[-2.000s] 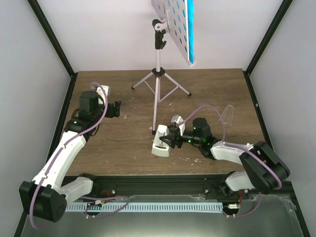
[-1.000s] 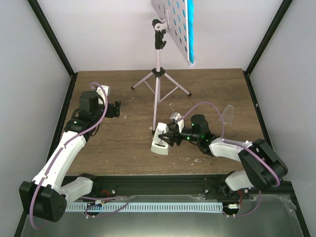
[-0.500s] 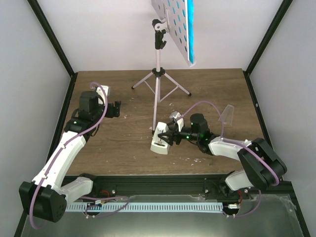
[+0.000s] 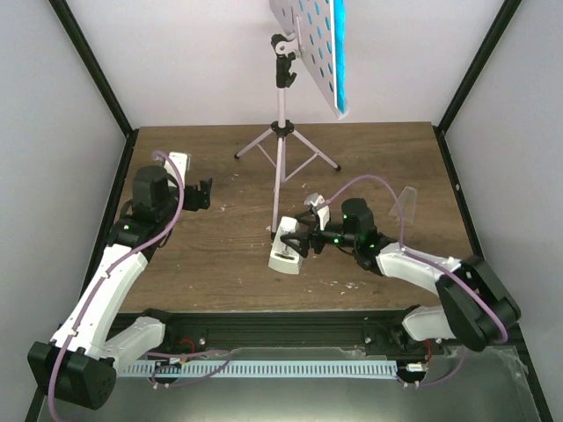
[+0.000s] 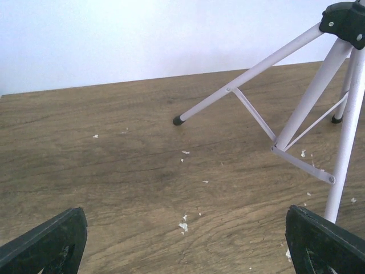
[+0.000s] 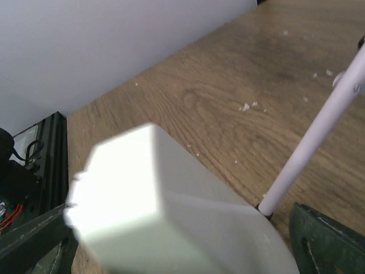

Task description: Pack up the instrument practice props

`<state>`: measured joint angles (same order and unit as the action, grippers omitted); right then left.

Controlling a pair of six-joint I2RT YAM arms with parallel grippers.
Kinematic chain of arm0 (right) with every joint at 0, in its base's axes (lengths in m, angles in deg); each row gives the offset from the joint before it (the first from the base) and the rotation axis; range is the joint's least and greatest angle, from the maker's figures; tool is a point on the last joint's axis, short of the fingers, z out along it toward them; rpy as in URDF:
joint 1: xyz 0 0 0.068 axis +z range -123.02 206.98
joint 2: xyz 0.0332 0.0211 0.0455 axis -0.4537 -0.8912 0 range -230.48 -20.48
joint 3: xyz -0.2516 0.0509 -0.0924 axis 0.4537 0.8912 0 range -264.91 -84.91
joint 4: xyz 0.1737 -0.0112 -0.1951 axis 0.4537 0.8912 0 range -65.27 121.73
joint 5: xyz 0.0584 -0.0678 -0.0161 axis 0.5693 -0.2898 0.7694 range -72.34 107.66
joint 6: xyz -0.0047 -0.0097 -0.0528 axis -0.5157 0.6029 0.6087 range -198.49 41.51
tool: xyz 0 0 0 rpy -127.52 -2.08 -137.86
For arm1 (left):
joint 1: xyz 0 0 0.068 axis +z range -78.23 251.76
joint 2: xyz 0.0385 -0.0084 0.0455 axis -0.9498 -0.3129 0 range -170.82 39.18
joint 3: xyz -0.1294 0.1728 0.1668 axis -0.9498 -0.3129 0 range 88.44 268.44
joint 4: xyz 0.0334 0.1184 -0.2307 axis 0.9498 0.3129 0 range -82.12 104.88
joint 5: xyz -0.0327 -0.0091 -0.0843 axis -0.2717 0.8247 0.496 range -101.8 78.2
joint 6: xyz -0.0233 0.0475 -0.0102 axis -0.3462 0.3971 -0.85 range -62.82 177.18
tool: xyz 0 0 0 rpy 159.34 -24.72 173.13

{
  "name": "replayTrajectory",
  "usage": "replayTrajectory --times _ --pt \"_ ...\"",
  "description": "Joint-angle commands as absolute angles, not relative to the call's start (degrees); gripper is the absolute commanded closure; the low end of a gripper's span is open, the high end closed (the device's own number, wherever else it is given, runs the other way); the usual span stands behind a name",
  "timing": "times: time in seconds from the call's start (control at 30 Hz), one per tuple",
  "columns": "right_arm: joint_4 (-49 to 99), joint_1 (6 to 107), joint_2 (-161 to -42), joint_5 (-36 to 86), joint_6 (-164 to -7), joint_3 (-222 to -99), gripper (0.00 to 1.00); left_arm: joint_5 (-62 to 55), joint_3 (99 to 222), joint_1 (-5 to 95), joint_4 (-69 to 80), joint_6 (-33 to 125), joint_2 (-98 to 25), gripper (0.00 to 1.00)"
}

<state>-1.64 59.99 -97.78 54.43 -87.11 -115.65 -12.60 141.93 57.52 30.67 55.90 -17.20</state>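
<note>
The pale music stand [image 4: 281,167] stands at the back centre on thin tripod legs [image 5: 296,114], and the teal-covered booklet [image 4: 338,53] rests on its perforated desk. The white metronome [image 4: 283,251] stands upright on the wooden table beside the stand's near foot [image 6: 319,131]. My right gripper [image 4: 301,239] is open, its fingers either side of the metronome [image 6: 171,228], which fills the right wrist view. My left gripper [image 4: 206,193] hovers open at the left, with only bare wood between its fingers [image 5: 45,240].
A small clear plastic piece [image 4: 406,204] stands on the table behind my right arm. White walls and black frame posts close in the table on three sides. Pale crumbs [image 5: 183,225] dot the wood.
My right gripper's jaws have spread wider around the metronome, which has slid slightly left over the last two seconds. My left arm has risen a little.
</note>
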Motion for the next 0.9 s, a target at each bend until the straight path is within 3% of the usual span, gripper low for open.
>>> replayTrajectory --times 0.0,0.43,0.67,0.87 --pt "2.3 59.59 -91.03 53.21 -84.58 -117.81 0.0 -13.33 141.35 57.57 29.85 56.74 -16.83 0.04" --pt "7.27 58.98 -79.22 44.27 -87.16 -115.1 0.0 -10.96 140.38 57.08 28.41 56.49 -16.13 0.04" --pt "9.63 57.58 -71.49 37.24 -89.06 -110.33 0.0 -10.23 139.88 48.86 28.46 58.86 -16.25 0.05" --pt "6.83 57.59 -64.44 42.1 -87.58 -103.77 0.0 2.7 138.3 44.05 25.25 46.98 -16.0 0.09"
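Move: The metronome is right by the open right hand, about 3 cm to its left, some 3 cm back and 5 cm below. The stand's front foot lies about 7 cm left of that hand, 2 cm ahead and 12 below; the clear cover is roughly 28 cm right and 10 ahead. From the left hand the metronome lies some 21 cm right, 11 back and 16 lower. Open right hand rises 7 cm, then withdraws rightwards, dipping; left hand swings 8 cm right towards the metronome. ##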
